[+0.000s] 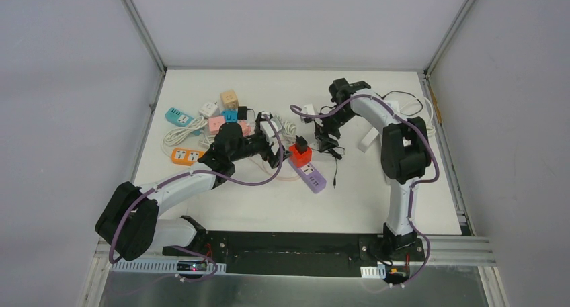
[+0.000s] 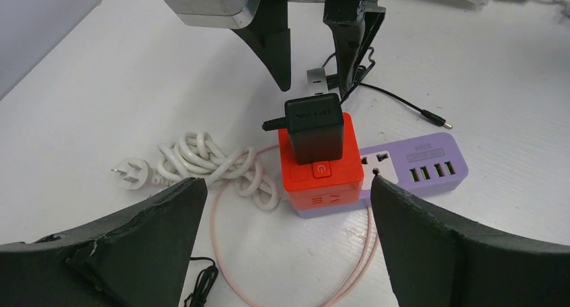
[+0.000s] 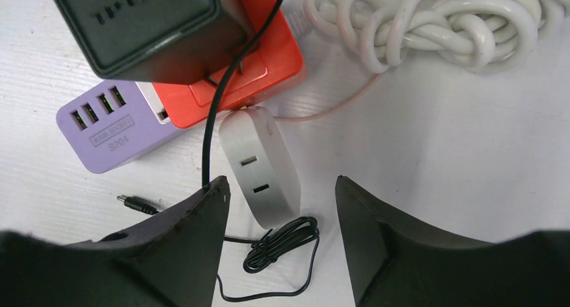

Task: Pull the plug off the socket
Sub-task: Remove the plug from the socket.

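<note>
A black plug (image 1: pixel 302 144) (image 2: pixel 314 125) (image 3: pixel 144 25) sits upright in the top of a red cube socket (image 1: pixel 300 154) (image 2: pixel 322 176) (image 3: pixel 269 58). The cube stands on one end of a purple power strip (image 1: pixel 310 174) (image 2: pixel 417 162) (image 3: pixel 111 139). My left gripper (image 1: pixel 277 152) (image 2: pixel 289 179) is open wide, just left of the cube and facing it, touching nothing. My right gripper (image 1: pixel 327 142) (image 3: pixel 281 179) hangs open just beyond the plug, its fingers (image 2: pixel 275 45) pointing down. Nothing is held between them.
A silver adapter (image 3: pixel 262 166) (image 2: pixel 321 78) and a bundled thin black cable (image 3: pixel 282 243) lie under the right gripper. A coiled white cord (image 2: pixel 208 162) (image 3: pixel 430 25) and a pink cable loop (image 2: pixel 222 240) lie beside the cube. Several coloured sockets (image 1: pixel 215 119) crowd the back left.
</note>
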Controlling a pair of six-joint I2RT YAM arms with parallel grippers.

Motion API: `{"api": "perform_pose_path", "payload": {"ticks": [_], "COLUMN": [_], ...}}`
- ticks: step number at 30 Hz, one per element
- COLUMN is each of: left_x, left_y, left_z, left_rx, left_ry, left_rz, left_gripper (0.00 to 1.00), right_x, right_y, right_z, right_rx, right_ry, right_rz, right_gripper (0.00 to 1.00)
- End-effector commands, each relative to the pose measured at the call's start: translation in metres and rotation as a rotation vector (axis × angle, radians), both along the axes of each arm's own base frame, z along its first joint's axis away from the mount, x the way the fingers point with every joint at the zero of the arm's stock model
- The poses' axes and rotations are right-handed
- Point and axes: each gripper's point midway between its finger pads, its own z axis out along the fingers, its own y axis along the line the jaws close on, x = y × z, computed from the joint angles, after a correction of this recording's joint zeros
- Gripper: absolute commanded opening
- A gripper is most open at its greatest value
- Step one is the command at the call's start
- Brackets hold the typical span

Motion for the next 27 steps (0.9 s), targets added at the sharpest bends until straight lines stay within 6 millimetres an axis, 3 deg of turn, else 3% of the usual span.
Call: {"api": "perform_pose_path", "payload": {"ticks": [1,10,21,27], "left_x": [-0.004,-0.007,-0.013,-0.017], "left_y": [-0.003,-0.005,-0.003,-0.002], "left_z": [0.020,0.017,0.017,0.018], "left_rx": [-0.028,-0.021,-0.014,-0.021], "left_ry": [-0.061,-0.065,-0.087,-0.121], "left_rz": [-0.039,-0.065,-0.082,-0.097], "left_gripper": [0.96,0.97,0.97,0.98], "right_x": [-0.005,-0.017,-0.030,-0.038], "right_y": [0.013,0.017,0.005,-0.008], "right_z": [0.004,0.002,0.009,0.013], "right_rx": [0.053,0.081,0.070,0.021], "right_ry": [0.003,0.036,-0.008,-0.053], "right_rz": [0.034,0.066,0.066,-0.056], "right_gripper": [0.61,0.46,0.02,0.00]}}
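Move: The pale grey plug stands in the right side of the red cube socket, about 2 cm back, 2 cm to the left of and 2 cm below my right hand's point. The cube is roughly 3 cm back and 6 cm left, with the black adapter on top of it; the purple strip reaches back to some 7 cm back, 5 cm left. The plug lies about 11 cm right of my left hand and 7 cm lower. I bring my right hand back about 2 cm and down 1 cm, easing slightly left at first, and close my half-open fingers on the two sides of the grey plug's outer part until they pinch it with a clearly rising grip. Keeping that hold, I draw back another centimetre or so and a little to the right, away from the red cube, the wrist hardly turning. ##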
